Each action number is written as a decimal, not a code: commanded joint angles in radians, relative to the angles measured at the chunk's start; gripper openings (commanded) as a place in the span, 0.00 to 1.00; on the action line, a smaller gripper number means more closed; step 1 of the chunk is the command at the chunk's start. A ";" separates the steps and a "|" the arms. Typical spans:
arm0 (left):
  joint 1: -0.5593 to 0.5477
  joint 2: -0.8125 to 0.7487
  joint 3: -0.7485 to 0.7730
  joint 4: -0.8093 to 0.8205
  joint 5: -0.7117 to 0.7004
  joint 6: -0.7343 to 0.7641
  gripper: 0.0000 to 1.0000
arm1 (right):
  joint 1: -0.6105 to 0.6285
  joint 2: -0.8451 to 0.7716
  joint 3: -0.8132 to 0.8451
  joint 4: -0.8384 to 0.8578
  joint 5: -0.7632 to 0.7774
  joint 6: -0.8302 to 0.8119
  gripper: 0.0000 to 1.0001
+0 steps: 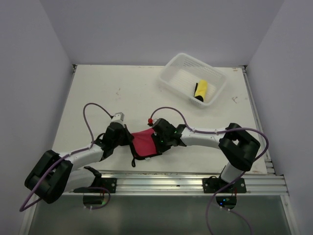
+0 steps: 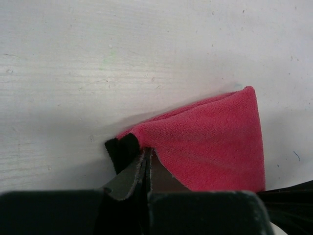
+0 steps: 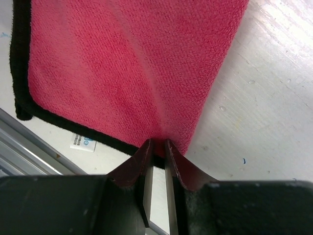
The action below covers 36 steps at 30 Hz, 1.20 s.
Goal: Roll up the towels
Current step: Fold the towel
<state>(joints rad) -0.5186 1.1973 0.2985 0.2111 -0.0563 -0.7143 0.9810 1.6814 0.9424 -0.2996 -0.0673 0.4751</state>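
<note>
A red towel [image 1: 145,143] with a black hem lies near the table's front edge, between my two grippers. My left gripper [image 1: 128,140] is at its left side. In the left wrist view this gripper [image 2: 146,152] is shut on a black-hemmed corner, and the red towel [image 2: 210,142] rises from it in a raised fold. My right gripper [image 1: 159,142] is at the towel's right side. Seen from the right wrist, it [image 3: 157,146] pinches a small ridge of the red towel [image 3: 122,63] at its edge. A rolled yellow towel [image 1: 201,91] lies in the white basket [image 1: 178,73].
The basket stands at the back right of the table. An aluminium rail [image 1: 186,183] runs along the near edge, just in front of the towel's hem. A small white label [image 3: 83,142] lies by the hem. Purple cables loop above both arms.
</note>
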 commanded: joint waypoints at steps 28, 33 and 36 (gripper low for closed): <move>-0.001 -0.122 0.269 -0.159 0.032 0.061 0.47 | -0.076 -0.287 -0.171 0.135 0.017 0.325 0.40; -0.001 -0.007 0.361 -0.173 0.085 0.076 0.48 | -0.076 -0.238 -0.206 0.195 -0.011 0.387 0.40; -0.001 0.022 0.370 -0.154 0.117 0.064 0.47 | -0.077 -0.216 -0.226 0.231 -0.012 0.405 0.41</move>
<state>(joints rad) -0.5182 1.1984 0.6315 0.0360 0.0051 -0.6682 0.9085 1.4425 0.7357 -0.1528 -0.0578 0.8268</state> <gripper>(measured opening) 0.475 0.404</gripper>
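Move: My shut left fingertips rest on the folded red towel near its far left corner; from them its far right corner lies about 10 cm to the right and 5 ahead, and its black loop's end some 13 cm back, 1 cm right. My right fingertips, slightly open, are on the towel's near right corner, whose tip is 1 cm back and 1 to the left; the white tag lies 4 cm back and 5 left. I lift both hands off the towel. My left rises about 3 cm still shut, then opens to roughly half while climbing on to 10 cm up and swinging 5 cm forward and 4 to the right, over the far edge. My right hops up some 8 cm, opening wider, veers right, then sinks and comes back leftward to hover just above the near right corner, turning about 20 degrees clockwise. ##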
